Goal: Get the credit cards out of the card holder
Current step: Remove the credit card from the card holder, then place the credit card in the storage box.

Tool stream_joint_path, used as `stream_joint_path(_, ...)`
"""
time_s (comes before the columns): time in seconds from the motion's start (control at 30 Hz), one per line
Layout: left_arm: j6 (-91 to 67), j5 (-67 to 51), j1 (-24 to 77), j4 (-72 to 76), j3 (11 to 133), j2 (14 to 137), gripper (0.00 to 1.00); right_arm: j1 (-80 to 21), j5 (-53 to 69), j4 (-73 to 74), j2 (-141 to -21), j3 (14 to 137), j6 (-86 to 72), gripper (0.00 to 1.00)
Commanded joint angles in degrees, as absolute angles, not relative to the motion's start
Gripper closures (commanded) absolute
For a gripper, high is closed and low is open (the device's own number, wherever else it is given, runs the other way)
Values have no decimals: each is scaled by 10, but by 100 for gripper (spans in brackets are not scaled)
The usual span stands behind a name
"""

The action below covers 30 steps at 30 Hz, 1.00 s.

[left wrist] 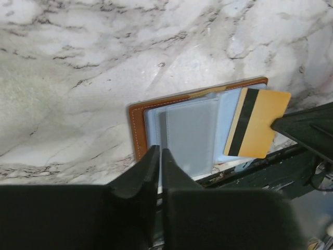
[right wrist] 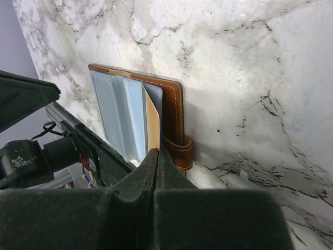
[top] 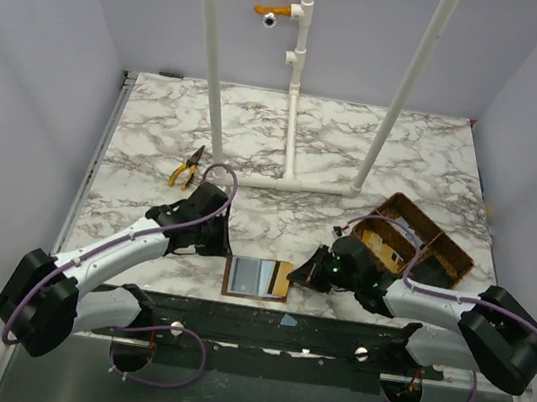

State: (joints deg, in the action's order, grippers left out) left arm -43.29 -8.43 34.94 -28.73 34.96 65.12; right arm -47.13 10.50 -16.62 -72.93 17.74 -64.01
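Observation:
The card holder [top: 249, 277] lies open near the table's front edge, brown leather [left wrist: 136, 125] framing blue-grey clear pockets. A yellowish credit card [left wrist: 257, 122] with a black stripe sticks out past its right side. My right gripper [right wrist: 157, 152] is shut on that card's edge [right wrist: 152, 122], next to the snap tab [right wrist: 179, 148]; one of its fingers [left wrist: 304, 130] shows in the left wrist view. My left gripper [left wrist: 160, 152] is shut, its tips over the holder's far left corner; I cannot tell whether they pinch a pocket. From above, the left gripper [top: 218, 249] and right gripper [top: 300, 277] flank the holder.
A brown woven divided basket [top: 414, 241] stands at the right behind my right arm. Yellow-handled pliers [top: 186, 169] lie at the back left. A white pipe frame [top: 282, 178] rises from mid-table. The black rail [top: 261, 316] runs just under the holder.

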Motion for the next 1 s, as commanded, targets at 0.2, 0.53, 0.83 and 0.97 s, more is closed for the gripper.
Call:
stream_joint_path(0.2, -412, -120, 346, -311, 405, 583, 30, -468, 93, -108, -668, 221, -637, 99)
stream_joint_path(0.53, -437, -241, 335, -229, 393, 539, 20, -468, 110, -74, -605, 271, -646, 99)
stream_joint_path(0.83, -490, -369, 306, -113, 355, 507, 20, -467, 149, -99, -570, 296, -675, 99)
stream_joint_path(0.97, -509, -405, 296, -78, 343, 506, 23, -467, 172, -131, -558, 297, -697, 99)
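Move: The credit card is already pinched by its right-hand edge in the right fingers, its middle about 3 cm left of that hand, 1 cm back and 1 cm below. Beneath it lies the open card holder, its middle some 8 cm left, 1 cm back and 3 cm below the right hand. From the closed left hand the card is roughly 13 cm to the right, 4 cm back and 3 cm lower; the holder's middle is 8 cm right, 4 cm back and 4 cm down. The credit card goes up off the open holder in the right fingers, which keep their pinch while that arm lifts about 14 cm, drifting slightly left. The left hand opens wide as it climbs some 13 cm, then swings right towards the raised card, rolling about 30 degrees so its left side dips, without reaching the card. ##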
